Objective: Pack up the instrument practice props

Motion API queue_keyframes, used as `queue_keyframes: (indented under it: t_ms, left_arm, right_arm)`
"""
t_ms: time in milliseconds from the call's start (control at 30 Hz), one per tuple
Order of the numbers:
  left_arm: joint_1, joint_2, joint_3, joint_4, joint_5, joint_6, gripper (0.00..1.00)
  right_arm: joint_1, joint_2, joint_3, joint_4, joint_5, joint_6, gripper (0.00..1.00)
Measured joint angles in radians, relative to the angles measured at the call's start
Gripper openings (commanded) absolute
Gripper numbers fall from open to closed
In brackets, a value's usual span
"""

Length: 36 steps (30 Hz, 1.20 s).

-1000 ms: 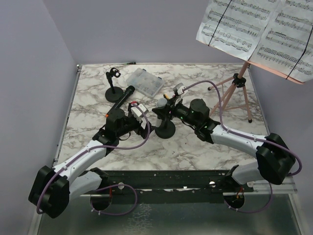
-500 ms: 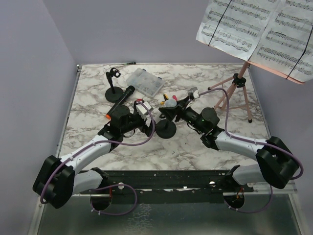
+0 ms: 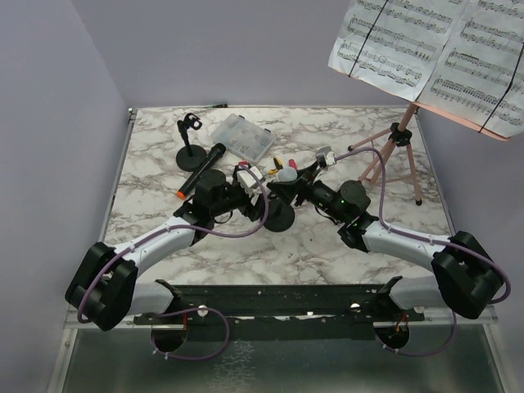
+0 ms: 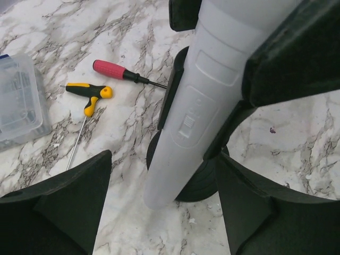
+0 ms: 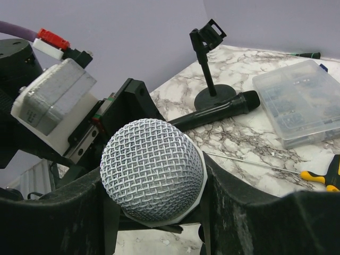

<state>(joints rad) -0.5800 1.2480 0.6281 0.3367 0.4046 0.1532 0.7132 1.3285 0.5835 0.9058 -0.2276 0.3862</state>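
Observation:
My right gripper [image 3: 288,182] [image 5: 156,172] is shut just below the mesh head of the grey-headed microphone [image 5: 151,170] [image 3: 286,173]. The microphone's pale body [image 4: 196,106] slants down over a black round-based mic holder [image 3: 278,218] [image 4: 204,183]. My left gripper [image 3: 259,206] [image 4: 162,159] is open, with one finger on each side of the body's lower end and a gap on its left side. Further left lie the black microphone [image 3: 201,168] [image 5: 212,111] and the second holder [image 3: 191,147] [image 5: 210,79]. White sheet-music pages [image 3: 434,49] rest on the pink tripod [image 3: 397,151] at the back right.
A clear compartment box [image 3: 241,137] [image 4: 18,101] [image 5: 297,101] sits behind the arms. A red screwdriver [image 4: 117,70] and a yellow one [image 4: 87,95] lie between the box and the holder. Walls close off the left, back and right of the marble table [image 3: 327,246].
My left gripper has moved right, up to the holder and the microphone's body, and its jaws have narrowed a little. The right gripper swung the microphone's head rightwards, then held still.

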Motion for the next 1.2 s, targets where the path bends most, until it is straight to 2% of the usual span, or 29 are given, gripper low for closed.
queue_keyframes:
  t_ms: [100, 267, 367, 467, 600, 767, 900, 1000, 1100, 1200]
  left_arm:
    - [-0.003, 0.038, 0.019, 0.006, 0.0, 0.033, 0.6]
    - [-0.013, 0.074, 0.034, 0.006, 0.018, 0.076, 0.31]
    - [-0.024, 0.08, 0.035, 0.002, 0.032, 0.126, 0.18]
    - [-0.029, 0.08, 0.042, -0.018, 0.033, 0.168, 0.08]
    - [-0.031, 0.078, 0.086, -0.109, 0.032, 0.231, 0.0]
    - [-0.035, 0.051, 0.12, -0.211, 0.021, 0.314, 0.0]
    - [-0.036, 0.034, 0.139, -0.275, 0.003, 0.363, 0.0]
    - [-0.036, 0.033, 0.156, -0.313, -0.002, 0.388, 0.06]
    - [-0.036, 0.032, 0.167, -0.335, -0.013, 0.391, 0.21]
    - [-0.035, 0.032, 0.173, -0.347, -0.032, 0.377, 0.43]
  right_arm:
    - [0.0, -0.015, 0.0, -0.025, -0.006, -0.005, 0.18]
    - [-0.001, -0.029, 0.0, -0.053, -0.007, -0.016, 0.19]
    - [-0.003, -0.038, 0.006, -0.079, -0.006, -0.021, 0.23]
    - [-0.003, -0.052, 0.014, -0.121, -0.007, -0.029, 0.3]
    - [-0.003, -0.087, 0.019, -0.189, -0.006, -0.044, 0.38]
    - [-0.001, -0.131, 0.02, -0.27, -0.007, -0.051, 0.46]
    - [0.001, -0.143, 0.032, -0.309, -0.011, -0.056, 0.46]
    - [0.002, -0.143, 0.043, -0.327, -0.016, -0.058, 0.36]
    - [0.002, -0.132, 0.052, -0.329, -0.021, -0.058, 0.21]
    - [0.001, -0.109, 0.058, -0.307, -0.029, -0.048, 0.06]
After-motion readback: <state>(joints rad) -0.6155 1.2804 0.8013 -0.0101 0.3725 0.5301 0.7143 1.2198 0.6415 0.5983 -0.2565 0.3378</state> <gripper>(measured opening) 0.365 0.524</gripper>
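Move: The tail of the white microphone is between my open left fingers, about 1 cm ahead, 2 cm right and 1 cm below their midpoint; it lies some 7 cm left of my right hand, level with it fore and aft and about 9 cm below. The round stand base is about 4 cm ahead and 6 cm right of my left hand. The yellow-black T-handle tool is some 20 cm ahead and 5 cm right, the red screwdriver 17 cm ahead and 11 cm right, both about 15 cm down. I shut my left fingers on the white microphone's tail, just below the stand clip, easing about 2 cm right and down as they close. Keeping that pinch, I bring the hand back left and slightly up while turning the wrist some 20 degrees, fingers dipping more steeply. My right hand keeps its grip behind the grille and draws back and right about 2 cm, tilting slightly, then eases a little left. ##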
